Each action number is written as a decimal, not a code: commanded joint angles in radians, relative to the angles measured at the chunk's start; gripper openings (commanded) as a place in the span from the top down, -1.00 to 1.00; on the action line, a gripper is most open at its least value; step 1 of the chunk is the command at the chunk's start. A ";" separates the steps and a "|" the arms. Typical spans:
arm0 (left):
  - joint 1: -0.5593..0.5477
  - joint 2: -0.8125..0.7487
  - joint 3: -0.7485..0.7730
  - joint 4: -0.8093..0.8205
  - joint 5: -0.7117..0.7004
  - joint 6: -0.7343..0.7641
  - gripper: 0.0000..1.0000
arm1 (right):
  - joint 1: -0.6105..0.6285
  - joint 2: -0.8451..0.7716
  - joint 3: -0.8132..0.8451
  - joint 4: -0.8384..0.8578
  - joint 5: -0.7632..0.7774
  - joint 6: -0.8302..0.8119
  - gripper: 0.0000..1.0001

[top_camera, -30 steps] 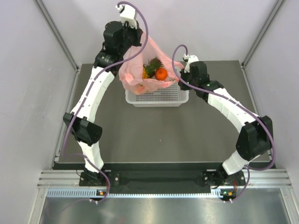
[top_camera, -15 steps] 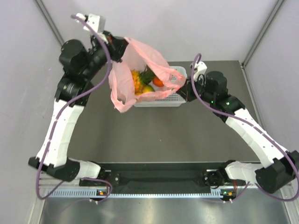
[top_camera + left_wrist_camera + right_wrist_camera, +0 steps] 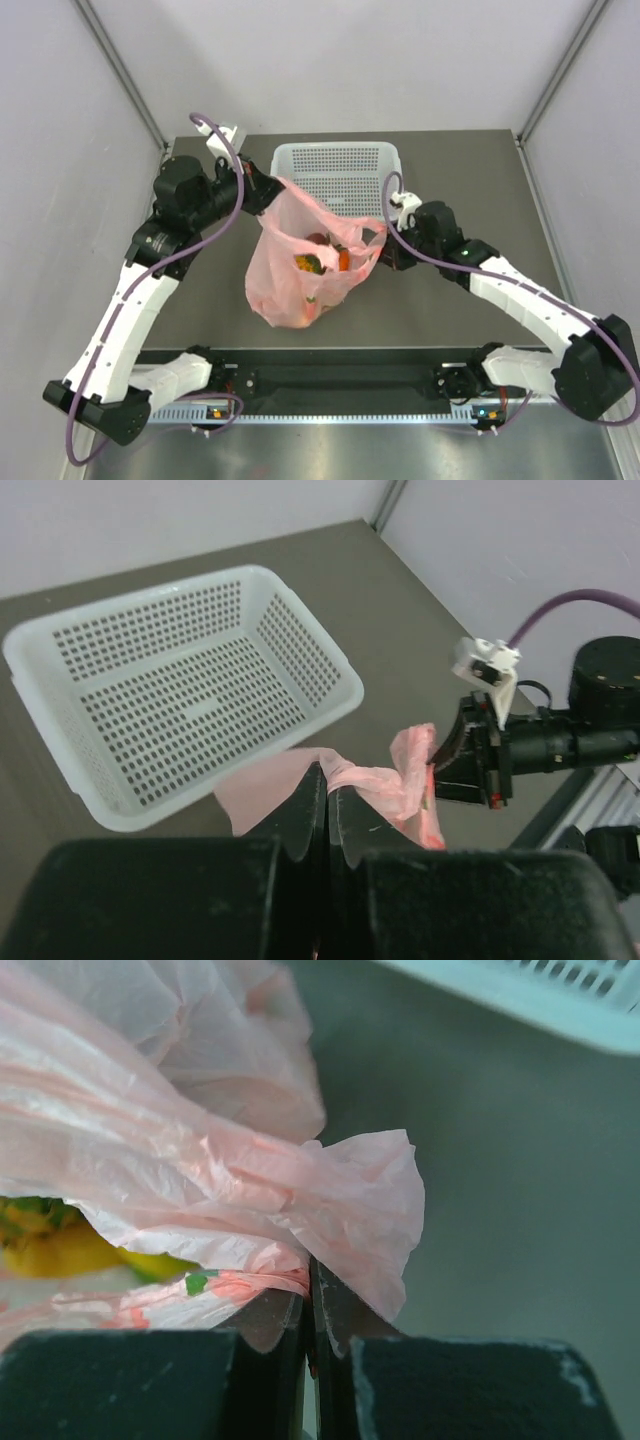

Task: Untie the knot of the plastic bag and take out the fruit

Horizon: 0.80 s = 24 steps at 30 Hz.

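Note:
The pink plastic bag (image 3: 290, 285) hangs stretched between my two grippers, above the table in front of the basket. My left gripper (image 3: 278, 186) is shut on the bag's upper left edge (image 3: 372, 777), jaws (image 3: 328, 780) pressed together on the film. My right gripper (image 3: 381, 254) is shut on the bag's right edge (image 3: 330, 1190), with plastic pinched at its tips (image 3: 310, 1282). The fruit (image 3: 322, 262) shows through the open mouth as orange and yellow shapes, and a yellow piece (image 3: 70, 1250) lies behind the film. The knot is out of view.
The white perforated basket (image 3: 335, 150) stands at the back of the dark table with nothing in it, its rim (image 3: 120, 592) just beyond my left fingers. Grey walls close in the left, right and back sides.
Both arms have carried the bag from over the basket toward the near side and lower. The bag now hangs in front of the basket, and the left arm has swung down and toward the near side.

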 commanded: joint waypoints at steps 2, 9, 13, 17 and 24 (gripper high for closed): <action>0.002 -0.073 -0.012 0.023 0.081 -0.040 1.00 | 0.047 0.048 -0.017 0.089 0.027 0.025 0.99; 0.002 -0.112 -0.098 0.031 0.071 -0.035 1.00 | 0.065 0.138 -0.023 0.147 0.113 0.044 0.90; 0.000 -0.095 -0.107 0.077 0.113 -0.060 1.00 | 0.067 0.186 -0.016 0.118 0.248 0.107 0.53; -0.015 -0.101 -0.190 0.144 0.171 -0.109 1.00 | 0.077 0.094 -0.078 0.132 0.335 0.156 -0.04; -0.116 -0.151 -0.365 0.253 0.208 -0.182 1.00 | 0.079 -0.150 -0.056 -0.004 0.363 0.113 -0.99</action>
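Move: The left hand grips the bag's left edge; the fruit in the bag hangs about 30 cm below it, some 9 cm to its right and 3 cm back. The right hand, shut on the bag's right handle, has that fruit about 18 cm to its left, level in reach and some 6 cm lower. The white basket's middle lies roughly 28 cm ahead and 14 cm left of the right hand, about 12 cm lower. The right fingers let go of the bag's right handle, opening wide. That hand first sinks about 6 cm, edging forward, then backs off to its right and rises some 3 cm, turning about 15 degrees clockwise. The left hand keeps its pinch on the bag's left edge and lowers it about 9 cm, drawing back 5 cm and right 4 cm towards the fruit while its fingertips tip down. ##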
